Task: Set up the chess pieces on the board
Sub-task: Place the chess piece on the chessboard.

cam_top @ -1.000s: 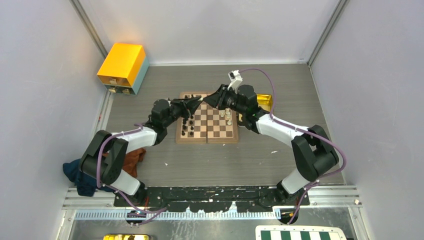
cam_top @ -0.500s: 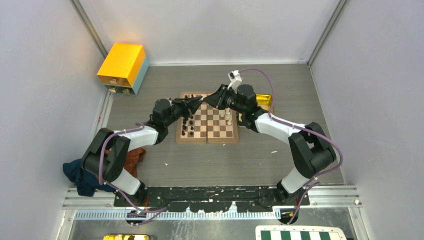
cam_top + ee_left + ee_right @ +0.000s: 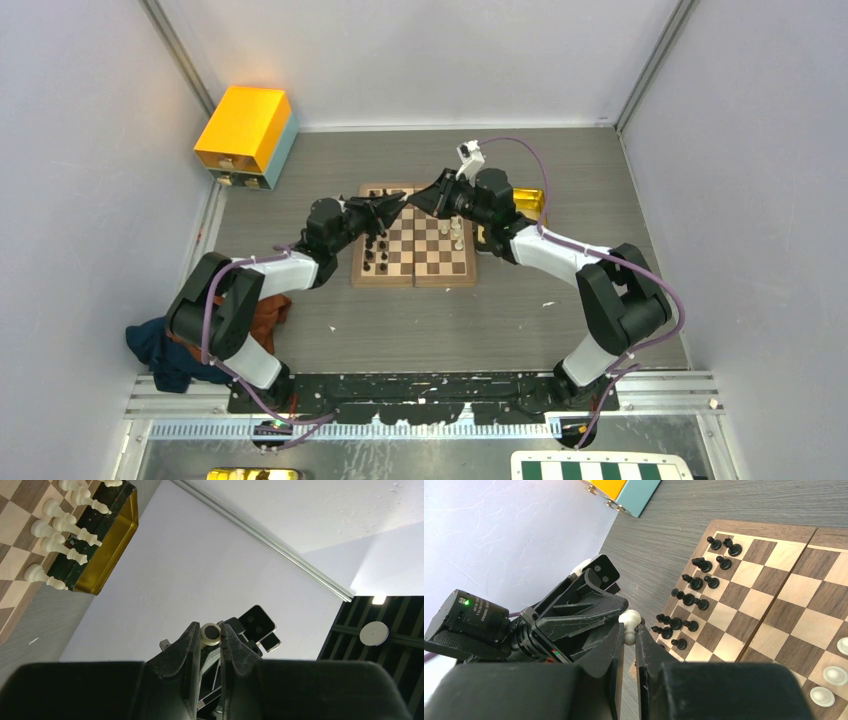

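Note:
The board (image 3: 432, 262) lies mid-table, with black chess pieces (image 3: 375, 255) on its left side and cream-white ones (image 3: 456, 232) on its right. Both grippers meet above the middle of the board's far edge. My left gripper (image 3: 211, 630) is shut on a cream-white piece (image 3: 210, 634), whose round dark-felted base faces the left wrist camera. My right gripper (image 3: 628, 625) is shut on the same piece (image 3: 629, 617) at its neck, the rounded head poking out past the fingertips. In the right wrist view, the black pieces (image 3: 694, 582) stand in two rows on the board (image 3: 774, 580).
A yellow and teal box (image 3: 245, 130) sits at the far left. A shiny gold tray (image 3: 530, 200) lies behind the right arm, beside the board. Dark and orange cloth (image 3: 160, 345) is bunched near the left arm's base. A green-and-white board (image 3: 590, 467) lies at the bottom edge.
My right gripper's jaws have narrowed onto the cream-white piece that the left gripper holds. Both arms have hardly moved.

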Available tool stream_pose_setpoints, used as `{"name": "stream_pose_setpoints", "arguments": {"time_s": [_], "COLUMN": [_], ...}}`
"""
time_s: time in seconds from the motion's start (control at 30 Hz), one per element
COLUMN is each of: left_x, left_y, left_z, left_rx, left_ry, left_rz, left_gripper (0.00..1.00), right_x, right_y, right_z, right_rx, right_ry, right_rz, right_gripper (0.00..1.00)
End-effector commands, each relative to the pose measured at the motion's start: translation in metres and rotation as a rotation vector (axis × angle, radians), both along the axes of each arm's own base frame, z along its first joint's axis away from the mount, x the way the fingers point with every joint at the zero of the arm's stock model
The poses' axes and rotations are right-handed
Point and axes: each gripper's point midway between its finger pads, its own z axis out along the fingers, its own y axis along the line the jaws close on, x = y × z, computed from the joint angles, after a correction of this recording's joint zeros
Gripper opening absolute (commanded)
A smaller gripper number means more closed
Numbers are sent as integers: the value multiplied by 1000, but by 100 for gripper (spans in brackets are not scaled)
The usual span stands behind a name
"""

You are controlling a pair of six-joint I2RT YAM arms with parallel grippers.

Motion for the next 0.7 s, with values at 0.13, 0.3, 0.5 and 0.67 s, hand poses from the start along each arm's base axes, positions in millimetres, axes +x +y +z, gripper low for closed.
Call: {"name": "stream_pose_setpoints", "arguments": {"time_s": [0.13, 0.3, 0.5, 0.67], "left_x": [0, 0, -3, -10], "left_y": [-5, -5, -8, -6], "left_z": [37, 37, 37, 35], "left_rx": [-71, -52, -32, 5], "left_ry": [-73, -85, -106, -122], "left_rz": [-18, -31, -51, -69], "left_gripper": [14, 29, 36, 42], "right_x": [2, -1, -5, -8], "right_y": [0, -3, -6, -10], "right_z": [40, 42, 45, 49], "right_rx": [26, 2, -10, -48], "right_ry": [-101, -106, -111, -114], "right_rz": [16, 17, 20, 15], "right_gripper": [1, 1, 1, 1]}}
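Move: One white chess piece is pinched between the facing fingertips, its middle about 1 cm ahead and 1 cm right of the left hand, and about 1 cm ahead and 1 cm left of the right hand, level with both. The white side it belongs on is some 8 cm right of the right hand, 2 cm back and 18 cm below; the black pieces stand about 7 cm left and 2 cm back, the gold tin 21 cm right, level ahead. The left fingers let go of the white piece, opening from nearly shut to a bit under half wide, while the right fingers keep their pinch on it. The right hand then eases back and a little right, about 1 cm in all, rolling a few degrees; the left hand stays almost in place. ##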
